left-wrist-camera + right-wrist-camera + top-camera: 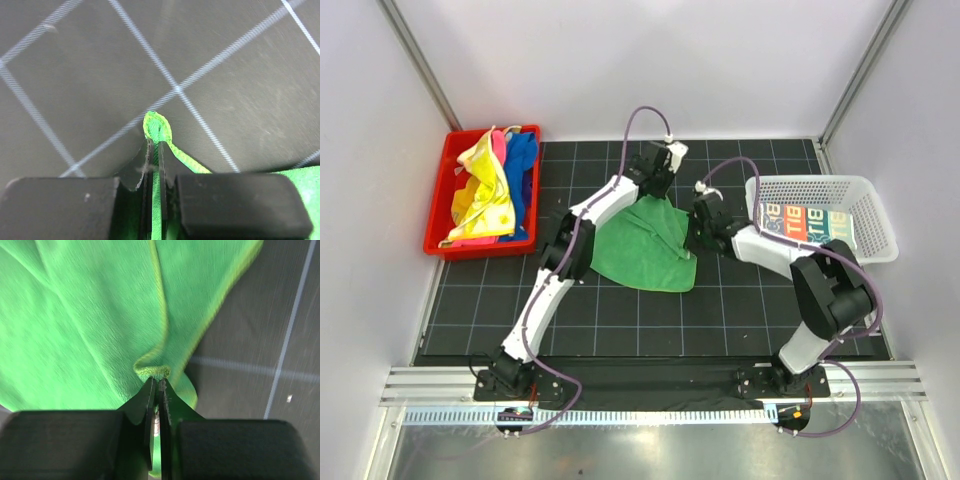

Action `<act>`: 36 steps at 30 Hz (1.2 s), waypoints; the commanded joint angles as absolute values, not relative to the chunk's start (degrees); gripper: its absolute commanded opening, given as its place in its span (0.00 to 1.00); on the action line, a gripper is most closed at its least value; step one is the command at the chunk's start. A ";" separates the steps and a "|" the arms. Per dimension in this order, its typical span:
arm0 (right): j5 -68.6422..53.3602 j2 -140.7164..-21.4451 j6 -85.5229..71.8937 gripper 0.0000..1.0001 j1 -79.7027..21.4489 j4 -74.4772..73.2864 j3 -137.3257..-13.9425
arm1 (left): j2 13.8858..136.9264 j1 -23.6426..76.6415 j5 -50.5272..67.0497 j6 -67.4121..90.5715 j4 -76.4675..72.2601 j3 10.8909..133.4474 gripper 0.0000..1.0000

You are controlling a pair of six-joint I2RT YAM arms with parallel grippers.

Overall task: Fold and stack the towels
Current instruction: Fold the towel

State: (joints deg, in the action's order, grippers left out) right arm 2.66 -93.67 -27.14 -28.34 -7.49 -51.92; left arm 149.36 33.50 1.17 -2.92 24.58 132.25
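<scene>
A green towel (642, 250) lies rumpled on the black grid mat (720, 320) in the middle. My left gripper (658, 166) is at its far corner, shut on the towel's hemmed edge (157, 127), which loops out past the fingertips. My right gripper (700, 222) is shut on the towel's right-hand corner (152, 371), the rest of the green cloth (90, 320) spreading out beyond it. Yellow, pink and blue towels (495, 190) are heaped in the red bin (438, 205). A white towel with printed lettering (807, 221) lies in the white mesh basket (880, 235).
The red bin stands at the mat's far left, the mesh basket at the far right beside my right arm. White walls close in on three sides. A metal rail (650, 385) runs along the near edge by the arm bases.
</scene>
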 commanded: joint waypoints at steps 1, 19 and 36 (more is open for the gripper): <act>6.85 -94.92 -25.14 0.01 -27.51 -11.33 -61.50 | 141.08 30.33 -1.49 -0.26 15.84 131.14 0.03; 8.43 -129.10 -11.43 0.01 -15.73 -21.27 -124.60 | 137.98 17.67 3.25 14.32 -9.90 129.99 0.02; 10.11 -137.64 -2.90 0.01 -13.98 -8.70 -138.95 | 142.30 14.68 2.28 17.66 -20.03 130.44 0.03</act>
State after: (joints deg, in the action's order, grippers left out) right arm 8.34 -137.95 -5.85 -14.48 -13.37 -135.15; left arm 142.37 15.70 2.85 16.75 -14.76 129.60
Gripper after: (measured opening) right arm 0.101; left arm 0.067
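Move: Both hands already hold the green towel. Its middle lies about 18 cm back and 7 cm left of the left hand, and roughly 13 cm left and 2 cm ahead of the right, a few centimetres below both. The table's far edge is some 22 cm straight ahead of the left hand and 42 cm ahead of the right. The red bin stands about 53 cm left of the left hand, level with it; the white basket is 38 cm right and 9 cm ahead of the right hand. The right hand, its fingers still shut on a towel corner, sweeps about 33 cm forward towards the far edge of the table while rising some 18 cm and drifting a little right. The left keeps its own corner and goes mainly up, peaking just over 20 cm before easing down slightly, as well as forward and to the left, so the hands part sideways and draw the towel's far edge out between them while both wrists tip their fingers up 30 degrees or more. ##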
